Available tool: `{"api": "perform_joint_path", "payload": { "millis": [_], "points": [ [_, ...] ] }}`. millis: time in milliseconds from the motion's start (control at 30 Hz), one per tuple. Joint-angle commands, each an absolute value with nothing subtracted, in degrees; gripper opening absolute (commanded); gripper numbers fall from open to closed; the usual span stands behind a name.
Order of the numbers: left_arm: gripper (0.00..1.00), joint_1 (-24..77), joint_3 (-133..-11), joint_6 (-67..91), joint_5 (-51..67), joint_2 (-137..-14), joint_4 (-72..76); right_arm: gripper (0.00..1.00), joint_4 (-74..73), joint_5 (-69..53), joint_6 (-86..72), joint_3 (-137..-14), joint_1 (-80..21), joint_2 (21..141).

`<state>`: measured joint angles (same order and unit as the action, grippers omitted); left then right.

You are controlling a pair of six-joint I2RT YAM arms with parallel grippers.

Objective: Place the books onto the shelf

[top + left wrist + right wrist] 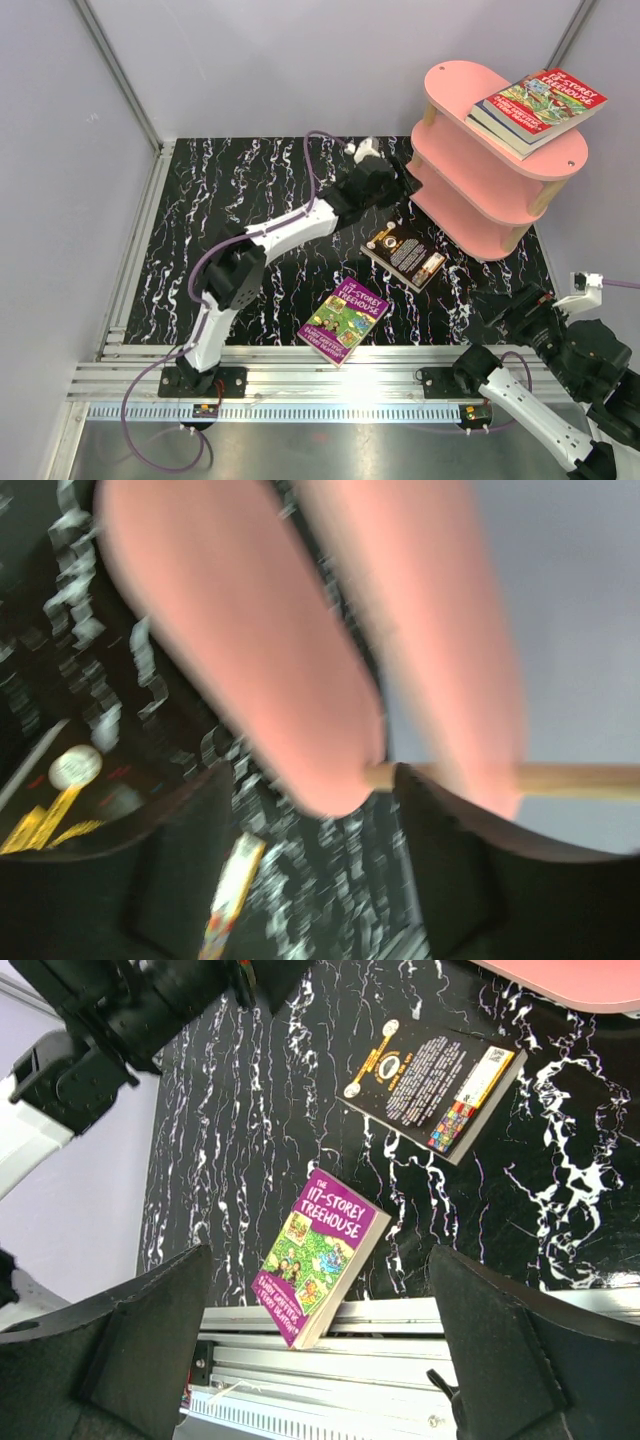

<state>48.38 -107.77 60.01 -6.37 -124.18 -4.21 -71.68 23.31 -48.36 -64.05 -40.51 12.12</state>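
Observation:
The pink shelf [470,190] stands at the back right. On its top board a red book [543,102] lies on a dark-blue one [500,128]. A black book [404,255] lies flat on the table in front of the shelf. A purple book [345,320] rests near the front, its corner over the metal rail. My left gripper [403,188] is open and empty beside the shelf's lower boards; its blurred wrist view shows the gripper [310,775], the pink boards [230,650] and a wooden post [570,778]. My right gripper [320,1255] hangs open to the right of the purple book [318,1245].
The black marbled tabletop [240,200] is bounded by grey walls on the left and behind. A ribbed aluminium rail [300,385] runs along the near edge. The left arm [140,1010] and the black book [432,1085] show in the right wrist view.

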Motion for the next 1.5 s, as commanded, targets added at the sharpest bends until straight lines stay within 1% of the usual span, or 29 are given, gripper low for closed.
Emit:
{"api": "perform_joint_path", "payload": {
  "millis": [0, 33, 67, 100, 200, 333, 400, 433, 467, 533, 567, 600, 633, 667, 733, 800, 933, 1033, 1133, 1167, 1200, 1267, 1300, 1367, 1400, 1467],
  "points": [
    [0.79, 48.3, -95.0, 57.0, -4.5, -117.9, -0.2, 1.0, -68.6, 21.9, -47.5, -60.8, -40.8, 14.0],
    [0.9, 48.3, -92.7, 56.8, -4.5, -116.0, -0.3, 1.0, -67.7, 20.5, -47.5, -59.4, -40.7, 16.3],
    [0.94, 48.2, -90.4, 56.6, -4.7, -115.0, -0.3, 1.0, -65.7, 18.3, -47.9, -57.8, -40.7, 18.3],
    [0.98, 48.1, -85.2, 56.1, -4.7, -113.9, -0.2, 1.0, -64.6, 17.3, -49.1, -55.5, -40.7, 20.3],
    [0.99, 47.3, -76.9, 54.7, -3.7, -108.7, -0.2, 1.0, -59.3, 15.6, -50.4, -53.3, -40.7, 30.9],
    [0.99, 45.4, -69.1, 49.9, -2.2, -100.3, -3.0, 1.0, -49.9, 13.4, -52.3, -49.1, -40.6, 37.1],
    [0.99, 42.8, -65.3, 47.0, -0.3, -97.8, -5.5, 1.0, -44.2, 9.5, -54.5, -45.5, -40.7, 40.5],
    [0.99, 41.9, -63.3, 46.1, 1.6, -95.5, -6.0, 1.0, -42.3, 7.8, -55.1, -44.0, -40.6, 44.3],
    [0.99, 40.4, -58.6, 45.1, 3.1, -94.2, -6.0, 1.0, -37.7, 3.6, -56.6, -40.9, -40.7, 46.3],
    [0.99, 39.3, -54.8, 43.1, 4.7, -91.7, -5.6, 1.0, -32.2, 0.2, -58.4, -37.0, -40.8, 51.2],
    [0.99, 38.7, -51.8, 42.4, 6.3, -91.1, -5.5, 1.0, -25.9, -3.6, -59.5, -35.0, -40.7, 52.6],
    [0.99, 38.6, -50.6, 41.6, 7.1, -90.7, -5.3, 1.0, -22.7, -4.9, -61.5, -31.2, -40.8, 54.0],
    [0.99, 38.5, -49.5, 41.2, 7.9, -90.4, -4.5, 1.0, -17.4, -5.9, -62.3, -29.7, -40.7, 56.9],
    [0.99, 38.5, -48.5, 41.1, 9.8, -90.4, -3.8, 1.0, -15.5, -7.2, -63.0, -28.6, -40.8, 58.4],
    [0.99, 38.5, -45.4, 41.3, 11.6, -90.7, -1.0, 1.0, -13.4, -7.2, -63.6, -27.8, -41.1, 61.8],
    [0.99, 38.6, -43.5, 41.7, 14.1, -91.5, -0.3, 1.0, -12.8, -6.8, -63.8, -27.6, -41.4, 62.8],
    [0.99, 38.9, -41.5, 42.8, 20.5, -95.2, 6.2, 1.0, -10.4, -6.4, -64.3, -26.5, -41.5, 64.5],
    [0.98, 41.0, -41.2, 43.8, 22.5, -97.8, 8.6, 1.0, -6.9, -6.7, -65.4, -24.4, -41.6, 66.6],
    [0.98, 45.7, -40.8, 45.4, 22.8, -99.7, 11.2, 0.97, 1.8, -7.0, -66.3, -22.3, -41.5, 69.4],
    [0.98, 46.6, -40.5, 46.0, 23.4, -100.4, 12.2, 0.95, 3.4, -7.0, -66.4, -21.6, -41.6, 70.1],
    [0.98, 47.4, -40.3, 47.4, 23.4, -101.7, 13.3, 0.87, 4.5, -7.2, -66.4, -21.5, -41.6, 70.8],
    [0.98, 49.3, -39.9, 48.8, 24.3, -103.2, 16.4, 0.79, 6.4, -7.3, -66.4, -21.7, -41.6, 70.3],
    [0.97, 49.7, -39.7, 50.0, 24.7, -104.6, 17.5, 0.7, 6.2, -7.2, -66.4, -22.0, -41.7, 68.7],
    [0.97, 51.1, -39.4, 51.1, 25.2, -105.6, 20.2, 0.61, 3.6, -6.2, -65.7, -23.4, -41.9, 65.9],
    [0.97, 51.7, -39.3, 52.0, 25.3, -106.6, 21.6, 0.53, 0.6, -5.0, -65.4, -24.0, -41.9, 62.7],
    [0.97, 51.9, -39.3, 52.7, 25.6, -107.3, 22.7, 0.45, -3.4, -3.9, -64.5, -25.9, -42.0, 59.1]
  ]
}}
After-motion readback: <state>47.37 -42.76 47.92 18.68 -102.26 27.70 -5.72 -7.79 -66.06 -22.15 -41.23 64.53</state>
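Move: The purple 117-Storey Treehouse book lies flat, some 27 cm back from the left hand, 13 cm to its left and 20 cm below. From the right hand, that book is about 5 cm ahead, 28 cm to the left and 28 cm down. The black book lies face down about 10 cm back and 2 cm right of the left hand, 20 cm below; the shelf's middle is roughly 20 cm to that hand's right and 6 cm ahead. The right fingers pinch the purple book's right-hand page edge near the title end, half closing on it after the hand sweeps down 25 cm and left 20 cm, tipping some 40 degrees downward. The wide-open left hand drops back and left from the shelf, then swings right low over the title end, turning clockwise. ##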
